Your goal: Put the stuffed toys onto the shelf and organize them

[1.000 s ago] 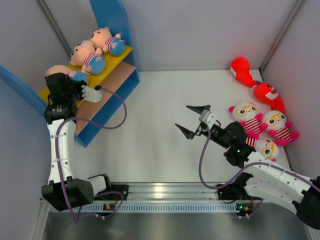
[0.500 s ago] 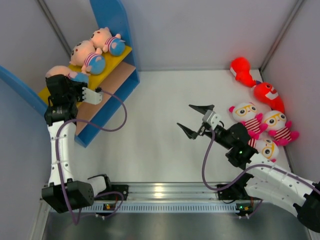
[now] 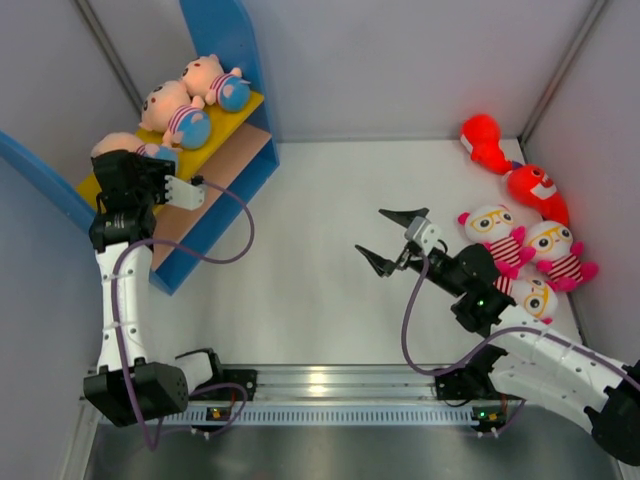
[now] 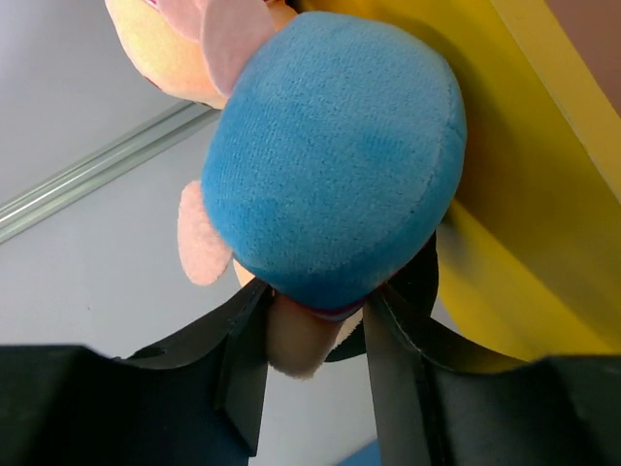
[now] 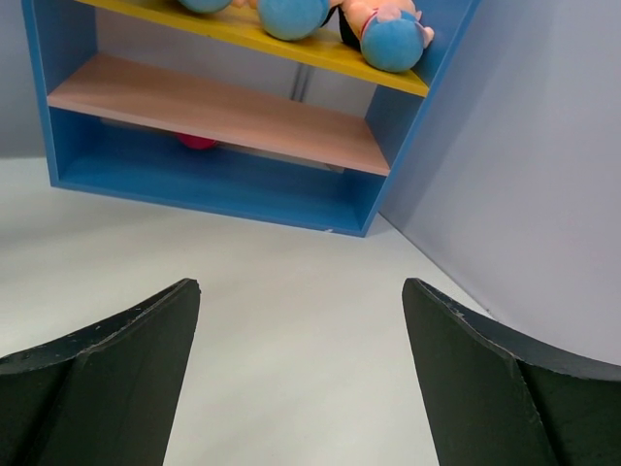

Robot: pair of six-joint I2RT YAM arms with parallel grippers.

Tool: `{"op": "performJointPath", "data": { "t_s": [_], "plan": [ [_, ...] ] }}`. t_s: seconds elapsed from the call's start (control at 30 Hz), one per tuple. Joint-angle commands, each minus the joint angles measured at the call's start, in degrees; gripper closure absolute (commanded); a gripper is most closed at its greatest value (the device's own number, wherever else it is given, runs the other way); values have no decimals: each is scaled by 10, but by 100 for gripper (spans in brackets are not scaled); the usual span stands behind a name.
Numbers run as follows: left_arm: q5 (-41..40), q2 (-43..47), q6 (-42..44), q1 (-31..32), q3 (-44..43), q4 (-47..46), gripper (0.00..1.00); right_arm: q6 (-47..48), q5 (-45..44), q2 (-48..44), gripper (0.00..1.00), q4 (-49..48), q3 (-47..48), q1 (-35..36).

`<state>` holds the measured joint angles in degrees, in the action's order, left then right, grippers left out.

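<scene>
The shelf (image 3: pixel 225 35) stands at the far left, with its yellow upper board (image 3: pixel 245 105) and tan lower board (image 3: pixel 235 160). Two peach dolls (image 3: pixel 170 112) (image 3: pixel 212 80) lie on the yellow board. My left gripper (image 3: pixel 150 157) is opening on a third peach doll (image 3: pixel 118 142) at the board's near end. The left wrist view shows its blue pants (image 4: pixel 330 165) and a leg between my fingers (image 4: pixel 243 359). My right gripper (image 3: pixel 388 238) is open and empty over the table's middle. Two red creatures (image 3: pixel 485 140) (image 3: pixel 535 188) and three white owls (image 3: pixel 495 232) (image 3: pixel 555 250) (image 3: pixel 532 297) lie at the right.
Grey walls close in the table on the left, back and right. The right wrist view faces the shelf (image 5: pixel 73 170) across bare table, with a red thing (image 5: pixel 197 142) just visible behind the lower board. The owls lie close beside my right arm.
My right gripper has drifted slightly to the right, still open. My left gripper has barely moved and is letting go of the doll.
</scene>
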<state>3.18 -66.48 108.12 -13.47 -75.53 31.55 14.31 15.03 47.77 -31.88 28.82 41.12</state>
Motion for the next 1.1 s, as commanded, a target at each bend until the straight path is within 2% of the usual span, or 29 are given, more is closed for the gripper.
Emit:
{"op": "performJointPath", "data": {
  "t_s": [0.0, 0.07, 0.17, 0.2, 0.23, 0.5, 0.7, 0.9, 1.0, 1.07],
  "plan": [
    [9, 17, -1, -2, 6, -2, 53, -12, 8, 5, 14, -6, 21, -8],
    [5, 21, -2, -3, 10, -2, 49, -12, 8, 7, 14, -1, 24, -9],
    [0, 28, 0, -3, 19, -2, 37, -12, 9, 7, 14, -1, 25, -9],
    [0, 30, 1, -3, 21, -2, 25, -12, 10, 7, 14, -1, 26, -9],
    [-2, 33, 1, -3, 24, -2, 2, -12, 10, 7, 14, 1, 26, -9],
    [2, 63, -1, -2, 33, 6, 2, -12, 12, 12, 14, 9, 33, -10],
    [35, 75, -44, -3, 6, 47, 2, -12, 16, 11, 14, 14, 32, -10],
    [135, 105, -165, -2, -20, 91, 2, -10, 18, 10, 14, 16, 32, -11],
    [167, 112, -302, -2, -39, 98, 2, -12, 21, 14, 14, 18, 33, -11],
    [179, 110, -354, -2, -52, 102, 2, -13, 22, 16, 14, 18, 34, -11]
  ]
}}
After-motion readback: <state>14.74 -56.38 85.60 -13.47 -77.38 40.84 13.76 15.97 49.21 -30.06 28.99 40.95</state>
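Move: My left hand, rolled onto its side, is at the pink-and-blue stuffed toy on the yellow top shelf; the toy's middle is about 4 cm ahead, 1 cm right and 1 cm below. A second toy lies some 12 cm ahead and 8 cm to the right, about level; a third about 20 cm ahead and 17 cm right. From my idle right hand, the first toy is roughly 50 cm left, 17 cm ahead and 7 cm higher. My left hand opens its already parting fingers to full width and lets go of the toy, dipping slightly as it begins to back out. It draws back about 5 cm, then also swings some 5 cm right and rises a little while still backing, rolling about 25 degrees, its left side dropping, as it moves off the toy. ##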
